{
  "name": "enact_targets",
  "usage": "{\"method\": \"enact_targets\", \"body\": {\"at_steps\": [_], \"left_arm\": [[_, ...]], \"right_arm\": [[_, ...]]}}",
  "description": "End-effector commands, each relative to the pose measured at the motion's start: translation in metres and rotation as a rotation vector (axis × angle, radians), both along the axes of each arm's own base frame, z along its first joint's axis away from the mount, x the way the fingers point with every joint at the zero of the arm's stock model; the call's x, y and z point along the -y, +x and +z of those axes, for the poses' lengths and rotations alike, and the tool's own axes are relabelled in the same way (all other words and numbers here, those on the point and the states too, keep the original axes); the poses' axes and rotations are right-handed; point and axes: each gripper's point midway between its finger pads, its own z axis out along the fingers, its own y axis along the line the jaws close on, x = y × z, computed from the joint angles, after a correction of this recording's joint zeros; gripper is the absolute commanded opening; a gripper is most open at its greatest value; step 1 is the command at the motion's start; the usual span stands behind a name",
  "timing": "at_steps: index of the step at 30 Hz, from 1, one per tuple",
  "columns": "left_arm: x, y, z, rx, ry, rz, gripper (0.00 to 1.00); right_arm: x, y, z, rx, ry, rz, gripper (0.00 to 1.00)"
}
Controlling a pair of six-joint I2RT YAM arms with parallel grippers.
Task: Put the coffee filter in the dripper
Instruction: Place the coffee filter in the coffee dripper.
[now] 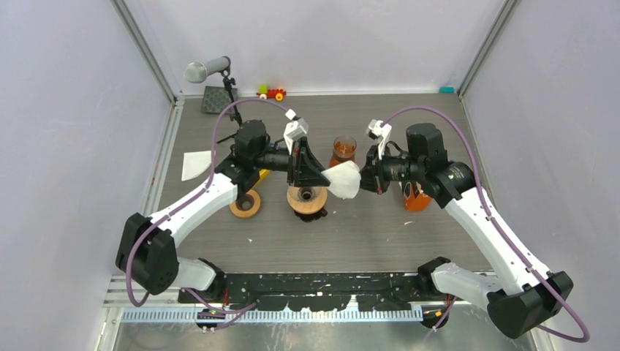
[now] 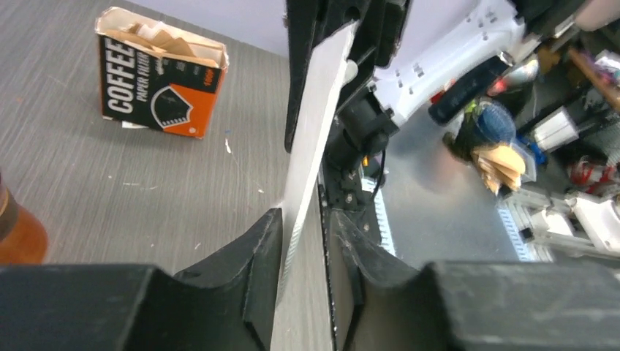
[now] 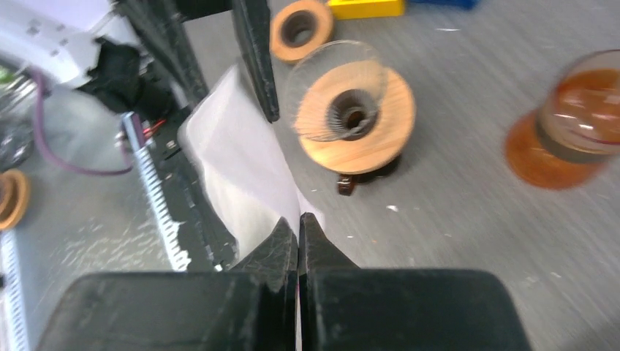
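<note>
A white coffee filter (image 1: 343, 180) hangs in the air between my two grippers, just right of and above the dripper (image 1: 307, 199), a glass cone on a round wooden base (image 3: 351, 110). My right gripper (image 3: 299, 217) is shut on the filter's (image 3: 234, 161) near corner. My left gripper (image 2: 303, 216) stands slightly open around the opposite edge: the filter (image 2: 314, 131) runs edge-on between its fingers, with a gap beside the right finger. In the top view the left gripper (image 1: 325, 176) and right gripper (image 1: 363, 179) face each other across the filter.
An orange and black filter box (image 2: 161, 73) stands by the right arm (image 1: 417, 196). A glass carafe of brown liquid (image 1: 343, 150) sits behind the dripper. A wooden ring (image 1: 246, 203) lies left of it, a loose white filter (image 1: 196, 164) farther left, a microphone (image 1: 207, 69) at the back.
</note>
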Motion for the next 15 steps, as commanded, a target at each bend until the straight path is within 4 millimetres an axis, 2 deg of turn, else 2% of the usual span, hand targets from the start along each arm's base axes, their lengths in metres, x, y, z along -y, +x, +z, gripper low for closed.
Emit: {"method": "enact_targets", "body": {"at_steps": [1,4,7,9,13,15], "left_arm": [[-0.001,0.022,0.022,-0.002,0.086,0.166,0.40],[-0.006,0.039,0.027,0.097,0.216,0.305,0.52],[-0.008,0.057,0.034,0.140,0.269,0.438,0.75],[-0.009,0.071,0.034,0.140,0.305,0.525,0.84],[-0.011,0.096,0.035,0.138,0.358,0.655,0.87],[-0.007,0.101,0.036,0.142,0.373,0.680,0.88]], "right_arm": [[0.025,0.047,0.048,0.135,-0.039,-0.303,0.01],[0.042,0.065,0.057,0.125,-0.065,-0.471,0.00],[0.048,0.079,0.059,0.084,-0.052,-0.588,0.01],[0.049,0.089,0.058,0.053,-0.040,-0.656,0.00],[0.045,0.103,0.058,-0.003,-0.013,-0.727,0.01],[0.042,0.106,0.058,-0.024,0.005,-0.741,0.01]]}}
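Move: The right hand holds the coffee filter, whose paper reaches into the left fingers. From the right hand the dripper lies some 16 cm to the left, about 5 cm ahead and 12 cm below; the carafe is about 18 cm ahead, 4 cm left and 19 cm below. The filter box stands some 20 cm to the right and 5 cm ahead, 17 cm lower. From the left hand the filter's middle is about 5 cm right, straight ahead 0 and level in height. The left fingers, already parting, open wide and come off the filter while the right keeps its pinch and carries the paper about 9 cm forward, less to the right, away from the dripper, rising some 5 cm, then easing down. The right hand swings clockwise about 35 degrees; the left goes some 7 cm forward and 5 cm up, turning counter-clockwise. ##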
